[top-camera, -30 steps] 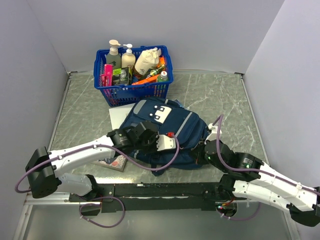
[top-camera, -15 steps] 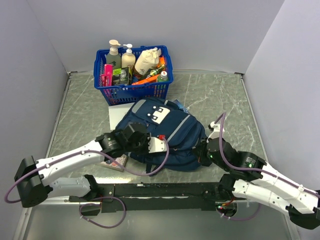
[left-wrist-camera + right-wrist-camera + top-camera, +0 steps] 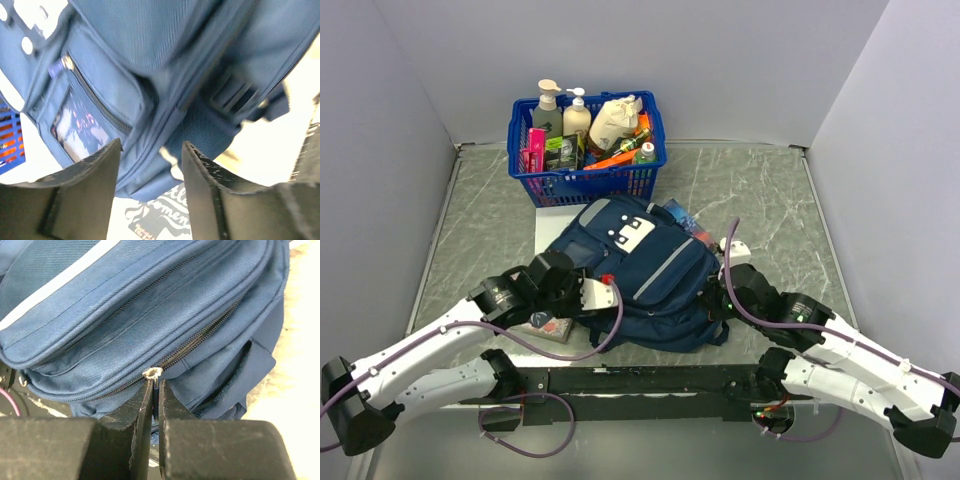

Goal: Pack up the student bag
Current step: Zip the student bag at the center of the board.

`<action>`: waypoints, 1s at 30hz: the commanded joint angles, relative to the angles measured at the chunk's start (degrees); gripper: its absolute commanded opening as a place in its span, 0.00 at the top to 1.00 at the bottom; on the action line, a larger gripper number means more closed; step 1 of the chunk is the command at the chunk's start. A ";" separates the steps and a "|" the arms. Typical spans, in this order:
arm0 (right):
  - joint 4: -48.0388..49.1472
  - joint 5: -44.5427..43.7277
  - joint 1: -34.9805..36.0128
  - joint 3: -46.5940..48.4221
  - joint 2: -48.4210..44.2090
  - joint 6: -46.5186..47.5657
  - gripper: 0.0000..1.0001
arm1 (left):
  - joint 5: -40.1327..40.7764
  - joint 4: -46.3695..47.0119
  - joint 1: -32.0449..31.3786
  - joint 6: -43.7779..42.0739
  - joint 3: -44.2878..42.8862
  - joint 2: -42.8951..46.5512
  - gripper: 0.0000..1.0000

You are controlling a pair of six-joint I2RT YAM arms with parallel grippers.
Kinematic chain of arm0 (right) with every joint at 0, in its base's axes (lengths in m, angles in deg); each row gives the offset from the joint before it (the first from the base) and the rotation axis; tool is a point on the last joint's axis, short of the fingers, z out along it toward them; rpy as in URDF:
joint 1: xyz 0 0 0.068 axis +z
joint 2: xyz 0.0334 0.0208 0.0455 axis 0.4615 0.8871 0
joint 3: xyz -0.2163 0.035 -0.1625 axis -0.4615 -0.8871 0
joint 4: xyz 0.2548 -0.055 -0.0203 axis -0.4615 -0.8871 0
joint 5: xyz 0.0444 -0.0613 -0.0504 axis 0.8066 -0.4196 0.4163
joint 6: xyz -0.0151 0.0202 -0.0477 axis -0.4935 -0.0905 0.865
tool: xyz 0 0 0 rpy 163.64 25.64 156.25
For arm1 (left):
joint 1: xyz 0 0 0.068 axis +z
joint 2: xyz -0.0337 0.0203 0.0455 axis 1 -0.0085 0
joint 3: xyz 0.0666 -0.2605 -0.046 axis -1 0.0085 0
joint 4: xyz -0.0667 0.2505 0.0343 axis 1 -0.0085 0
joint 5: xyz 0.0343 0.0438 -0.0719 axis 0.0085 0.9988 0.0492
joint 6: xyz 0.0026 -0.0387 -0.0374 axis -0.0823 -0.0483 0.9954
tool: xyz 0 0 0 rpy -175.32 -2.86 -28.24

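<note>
The student bag (image 3: pixel 650 270), a navy backpack with white patches and a pale stripe, lies in the middle of the table. My left gripper (image 3: pixel 592 296) (image 3: pixel 151 146) is at the bag's near left corner. Its jaws are open and hold nothing; the bag's side pocket (image 3: pixel 95 125) lies just beyond them. My right gripper (image 3: pixel 716 300) (image 3: pixel 156 385) presses against the bag's near right side and is shut on the metal zipper pull (image 3: pixel 152 373) of the main zip.
A blue mesh basket (image 3: pixel 560 185) full of bottles and packets stands behind the bag. A printed booklet (image 3: pixel 548 325) (image 3: pixel 165 215) lies under the left gripper, and a white sheet (image 3: pixel 552 228) shows under the bag. A colourful packet (image 3: pixel 686 222) pokes out at the bag's far right.
My left gripper has opened, letting go of the bag, and drawn back toward the near left. The bag has shifted and turned. My right gripper has barely moved, still shut on the zipper pull.
</note>
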 commanded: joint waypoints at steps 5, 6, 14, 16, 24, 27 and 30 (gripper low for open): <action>12.57 9.86 -0.28 -2.31 -2.30 1.61 1.00 | -17.15 0.53 -1.30 14.12 -18.27 -5.78 0.33; 12.83 10.13 -0.19 -2.84 -2.48 1.43 1.00 | -17.59 1.32 -3.13 15.44 -19.24 -7.01 0.32; 15.03 12.50 0.07 -3.63 -3.62 0.38 1.00 | -15.40 14.66 -10.00 25.64 -15.47 -15.81 0.27; 15.91 13.55 0.34 -3.72 -3.97 0.46 1.00 | -15.75 15.82 -11.23 26.52 -15.12 -17.22 0.26; 17.67 16.28 0.52 -4.07 -3.10 0.64 1.00 | -14.17 18.90 -16.41 26.18 -20.46 -22.75 0.22; 18.46 16.46 0.60 -4.43 -3.36 0.46 1.00 | -14.52 18.11 -18.52 25.56 -21.79 -24.25 0.22; 18.73 16.54 0.69 -4.60 -3.54 0.37 1.00 | -14.09 18.11 -20.28 24.77 -20.83 -24.34 0.23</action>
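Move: The zip pull that the left hand heads back to lies some 27 cm to its right and 2 cm back, at about its height. The student bag's middle is about 14 cm right of the left hand, 5 cm ahead and 6 cm lower; the Little Women book lies about 6 cm left and 7 cm back, some 12 cm down. The right hand already has the zip pull in its fingertips, the bag's middle about 13 cm to its left, 7 cm ahead and 7 cm lower. Up some 10 cm and then to the right, the left hand arcs over the bag towards the pinched zip pull, dipping about 5 cm on the way and ending about 19 cm right and 7 cm back. Its fingers open wider and swing some 30 degrees to point rightward. The right hand keeps its pinch on the pull, drawing it about 5 cm left and back while turning counter-clockwise. ##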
